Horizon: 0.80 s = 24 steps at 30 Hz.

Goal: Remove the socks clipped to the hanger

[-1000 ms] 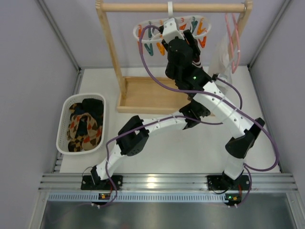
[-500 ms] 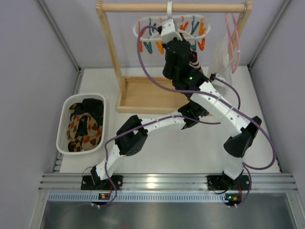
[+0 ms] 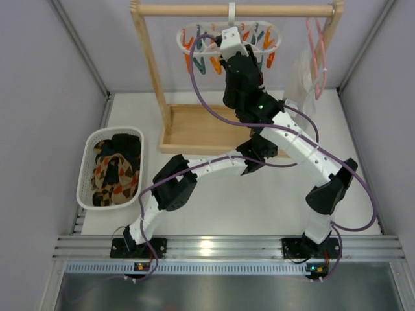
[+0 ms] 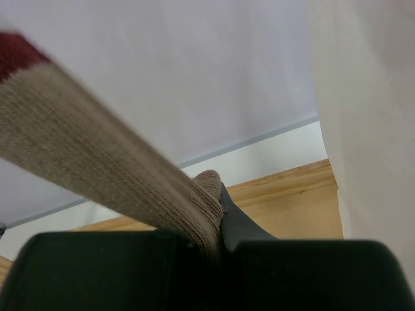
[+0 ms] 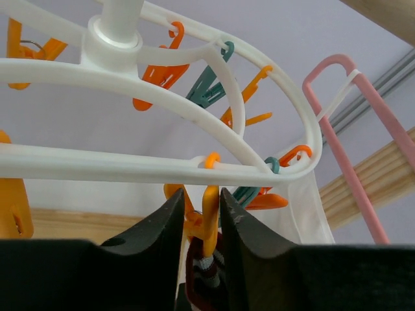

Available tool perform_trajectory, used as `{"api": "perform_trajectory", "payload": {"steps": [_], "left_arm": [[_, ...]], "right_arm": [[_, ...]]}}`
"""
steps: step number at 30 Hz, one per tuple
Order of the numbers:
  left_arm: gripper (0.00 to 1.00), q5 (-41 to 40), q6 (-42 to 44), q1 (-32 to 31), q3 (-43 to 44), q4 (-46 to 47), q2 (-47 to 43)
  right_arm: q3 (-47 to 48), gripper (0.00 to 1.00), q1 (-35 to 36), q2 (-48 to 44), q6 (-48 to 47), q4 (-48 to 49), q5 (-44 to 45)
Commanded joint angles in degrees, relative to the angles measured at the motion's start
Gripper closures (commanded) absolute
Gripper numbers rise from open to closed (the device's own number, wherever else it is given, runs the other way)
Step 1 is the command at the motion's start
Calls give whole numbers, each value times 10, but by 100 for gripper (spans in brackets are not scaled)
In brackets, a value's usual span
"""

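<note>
The white oval hanger (image 3: 231,14) hangs from the wooden rail, with orange and teal clothespins dangling from its ring (image 5: 130,165). My right gripper (image 5: 201,202) reaches up under the ring, and its jaws stand partly open around an orange clothespin (image 5: 210,217). That pin clips a sock with a dark red striped cuff (image 5: 206,285). My left gripper (image 4: 220,202) is shut on a beige ribbed sock (image 4: 97,155) that runs up to the left to a red band. From above, the left arm (image 3: 194,170) reaches under the right forearm, so its fingers are hidden there.
A white basket (image 3: 85,170) at the left holds dark and argyle socks. The wooden rack's base tray (image 3: 201,126) lies under the hanger. A pink wire hanger (image 3: 318,45) with a white translucent garment (image 3: 303,81) hangs at the rail's right end.
My right gripper's jaws have narrowed around the orange clothespin. The hanger has swung slightly left and away. The left arm has shifted a little left, still holding its sock.
</note>
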Motion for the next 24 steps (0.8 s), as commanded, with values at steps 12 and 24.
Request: {"api": "perform_trajectory", "payload": {"steps": [12, 24], "left_arm": [[100, 28, -10, 0, 1, -1, -53], [100, 37, -18, 3, 0, -2, -50]], "right_arm": [[0, 47, 2, -18, 50, -58, -22], [6, 41, 8, -56, 146, -137, -102]]}}
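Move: The orange clip holding the striped sock cuff sits right at the right fingertips, about 2 cm ahead. Another orange clip hangs on the hanger's front bar about 11 cm to the right hand's left and 2 cm ahead; an orange side clip is some 7 cm to its right and 5 cm ahead. From the left hand, gripping the sock lower down, the sock's clip lies roughly 16 cm above, 7 cm to the left and 2 cm ahead. The sock's clip is given room as the right fingers, already slightly parted around one of its legs, open to over half their range. The right hand sinks a bit over 1 cm, then eases back and left about 1 cm each, turning a little counter-clockwise. The left hand, still pinching the sock, rises about 2 cm towards the clip. ##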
